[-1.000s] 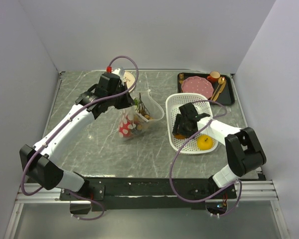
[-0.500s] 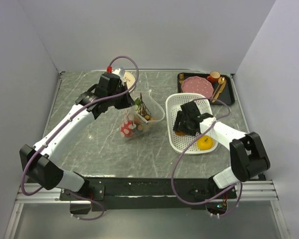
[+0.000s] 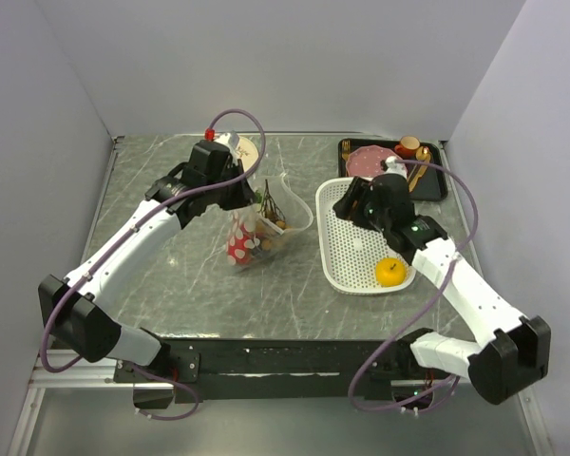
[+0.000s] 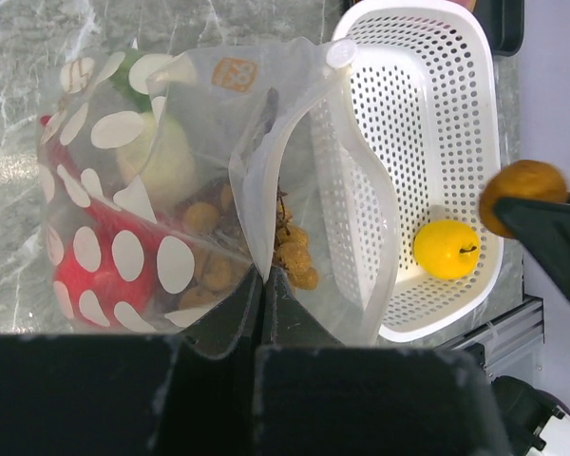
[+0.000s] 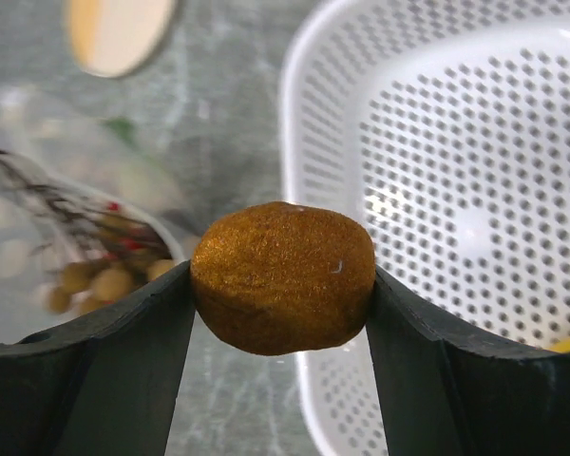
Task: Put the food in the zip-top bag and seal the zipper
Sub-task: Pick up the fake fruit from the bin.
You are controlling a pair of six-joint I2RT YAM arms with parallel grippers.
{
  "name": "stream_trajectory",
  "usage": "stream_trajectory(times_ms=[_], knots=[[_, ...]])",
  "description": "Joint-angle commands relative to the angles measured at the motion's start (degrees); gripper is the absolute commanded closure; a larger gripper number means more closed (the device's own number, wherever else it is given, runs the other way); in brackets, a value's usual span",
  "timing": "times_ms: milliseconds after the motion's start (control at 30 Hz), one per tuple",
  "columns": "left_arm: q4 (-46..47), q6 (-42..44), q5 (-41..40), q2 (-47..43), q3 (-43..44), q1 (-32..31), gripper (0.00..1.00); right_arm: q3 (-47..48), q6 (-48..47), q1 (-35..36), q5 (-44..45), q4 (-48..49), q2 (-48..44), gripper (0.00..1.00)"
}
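Note:
The clear dotted zip-top bag [image 3: 255,231] hangs open at mid-table with red pieces, a white-and-green vegetable and small brown nuts [image 4: 293,256] inside. My left gripper [image 4: 263,275] is shut on the bag's mouth edge, the zipper strip [image 4: 290,119], and holds it up. My right gripper [image 5: 280,277] is shut on the brown oval food [image 5: 283,266] and hangs over the left rim of the white basket [image 3: 325,249], to the right of the bag. A yellow round fruit [image 3: 390,272] lies in the basket's near corner.
At the back right, a black tray [image 3: 436,186] holds a pink plate [image 3: 375,161] and utensils. A pale round disc [image 3: 249,146] lies behind the left gripper. Grey walls close in the table on three sides.
My right gripper has lifted the brown oval out of the basket. The left gripper has kept its hold on the bag's edge.

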Motion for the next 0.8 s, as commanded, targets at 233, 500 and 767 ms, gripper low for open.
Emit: stream_trajectory(times_ms=[233,500,767], knots=[[4.0,0.73,3.19,-0.59,-0.57,-0.02,0.99,8.65,-1.17,3.25,-15.38,7.38,4.17,0.56],[4.26,0.47,2.84,-1.03,-1.19,-0.11,0.99,13.05,-1.78,10.02,-16.44,7.21,11.73,0.54],[4.0,0.73,3.72,-0.15,-0.49,-0.02,0.99,15.77,-5.39,11.08,-19.26,2.65,18.76,0.42]])
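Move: The right hand holds the brown fake fruit about 20 cm above the table, over the left side of the white bin. The zip-top bag's open mouth lies about 16 cm to its left, level with it fore and aft and some 6 cm lower, with the bare stalk sticking up about 5 cm left of the mouth's middle. The yellow fruit is some 8 cm back, 14 cm right and 17 cm below. From the left hand, the mouth is about 8 cm right, 2 cm back and 10 cm down. Keeping its pinch on the brown fake fruit, the right hand rises about 4.5 cm as it starts left, then swings over the bin's left edge, some 13.5 cm left in all, and sinks nearly 4 cm again towards the bag's mouth while the wrist turns about 25 degrees counter-clockwise. The left hand stays almost still with its fingers shut on the bag's rim, holding the mouth open towards the arriving fruit. ##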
